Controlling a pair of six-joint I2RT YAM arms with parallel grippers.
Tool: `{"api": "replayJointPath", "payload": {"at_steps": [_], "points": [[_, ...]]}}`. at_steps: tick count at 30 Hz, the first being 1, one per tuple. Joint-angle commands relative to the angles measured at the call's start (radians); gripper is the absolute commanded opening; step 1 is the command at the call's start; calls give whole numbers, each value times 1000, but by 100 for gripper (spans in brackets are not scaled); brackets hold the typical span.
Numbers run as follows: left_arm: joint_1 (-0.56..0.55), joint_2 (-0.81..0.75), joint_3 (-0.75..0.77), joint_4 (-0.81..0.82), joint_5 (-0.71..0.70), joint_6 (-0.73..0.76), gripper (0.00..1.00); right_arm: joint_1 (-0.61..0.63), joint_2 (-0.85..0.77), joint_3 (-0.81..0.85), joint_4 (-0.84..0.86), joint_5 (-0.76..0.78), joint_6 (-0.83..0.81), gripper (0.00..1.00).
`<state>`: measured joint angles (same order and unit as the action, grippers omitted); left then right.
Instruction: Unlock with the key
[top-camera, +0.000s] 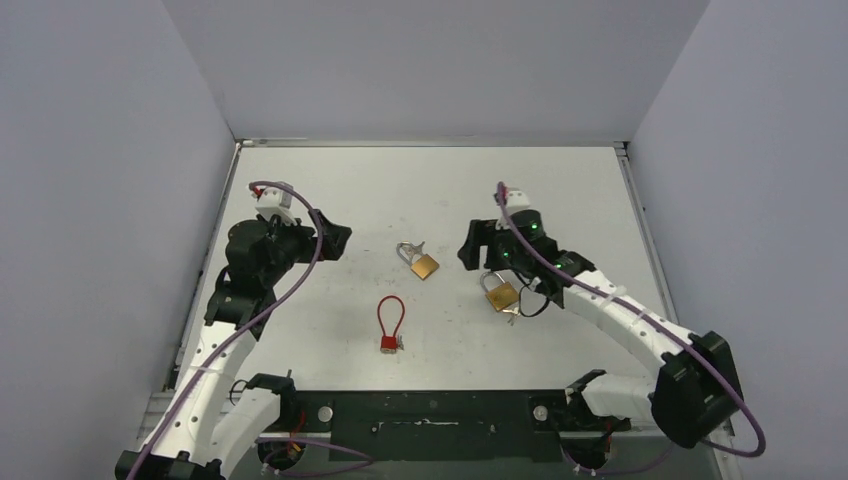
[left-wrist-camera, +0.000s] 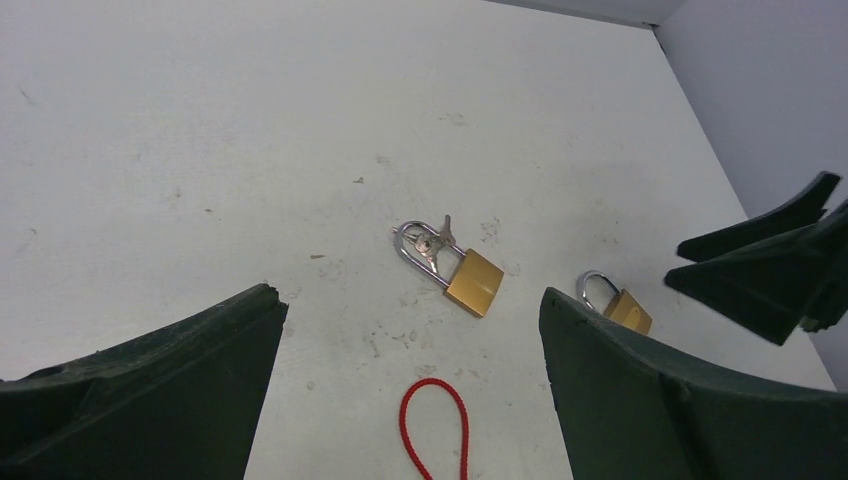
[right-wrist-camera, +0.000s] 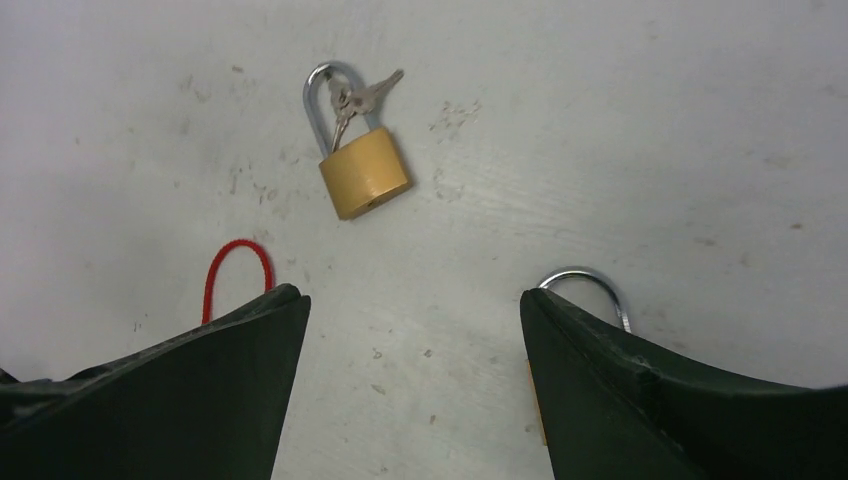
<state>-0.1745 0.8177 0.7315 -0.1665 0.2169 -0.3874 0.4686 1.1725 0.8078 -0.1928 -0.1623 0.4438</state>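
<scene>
A brass padlock (top-camera: 424, 265) lies mid-table with a small bunch of keys (top-camera: 413, 248) hanging on its steel shackle. It also shows in the left wrist view as the padlock (left-wrist-camera: 474, 283) with keys (left-wrist-camera: 436, 240), and in the right wrist view as the padlock (right-wrist-camera: 364, 172) with keys (right-wrist-camera: 358, 98). A second brass padlock (top-camera: 501, 294) lies partly under my right arm. My left gripper (top-camera: 338, 240) stands open to the left of the first padlock, holding nothing. My right gripper (top-camera: 468, 248) stands open to its right, also holding nothing.
A red cable lock (top-camera: 390, 322) lies nearer the front, and its loop (left-wrist-camera: 436, 428) shows between my left fingers. The second padlock's shackle (right-wrist-camera: 592, 286) peeks past my right finger. Grey walls enclose the table (top-camera: 330, 180) on three sides.
</scene>
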Motion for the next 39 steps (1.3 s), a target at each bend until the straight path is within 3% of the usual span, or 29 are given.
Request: {"api": "replayJointPath", "payload": {"at_steps": [1, 7, 14, 18, 22, 28, 39], "points": [[-14, 25, 15, 84, 78, -30, 97, 165, 152, 104, -31, 203, 45, 76], [-25, 53, 19, 82, 81, -33, 97, 221, 365, 188, -6, 198, 90, 62], [-28, 59, 2, 103, 60, -40, 97, 242, 590, 378, 61, 131, 45, 61], [-30, 59, -3, 103, 46, -35, 97, 243, 742, 532, 44, 122, -73, 59], [-35, 56, -6, 96, 31, -25, 97, 244, 860, 668, -52, 75, -201, 48], [-35, 50, -13, 88, 1, -11, 97, 246, 905, 717, -91, 32, -282, 34], [-36, 49, -6, 74, -21, 10, 97, 249, 963, 758, -121, 83, -352, 23]]}}
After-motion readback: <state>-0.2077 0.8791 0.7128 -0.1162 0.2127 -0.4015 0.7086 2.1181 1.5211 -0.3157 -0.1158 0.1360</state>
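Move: From the right hand, the keys on the middle padlock's shackle lie about 8 cm ahead, 15 cm left and 15 cm down. That padlock's brass body is some 4 cm ahead and 13 cm left; the second padlock sits almost straight below the hand, roughly 1 cm right; the red cable lock is about 6 cm back and 20 cm left. From the idle left hand the keys are roughly 7 cm ahead, 15 cm right and 23 cm down. Swing the right gripper about 15 cm left and 13 cm down to the keys on the middle padlock's shackle: first left and down, then nearly level forward and left for some 8 cm, then down the last few centimetres. Turn it about 20 degrees counter-clockwise, tip the fingers steeper, and narrow them from wide open to nearly shut at the key heads. ##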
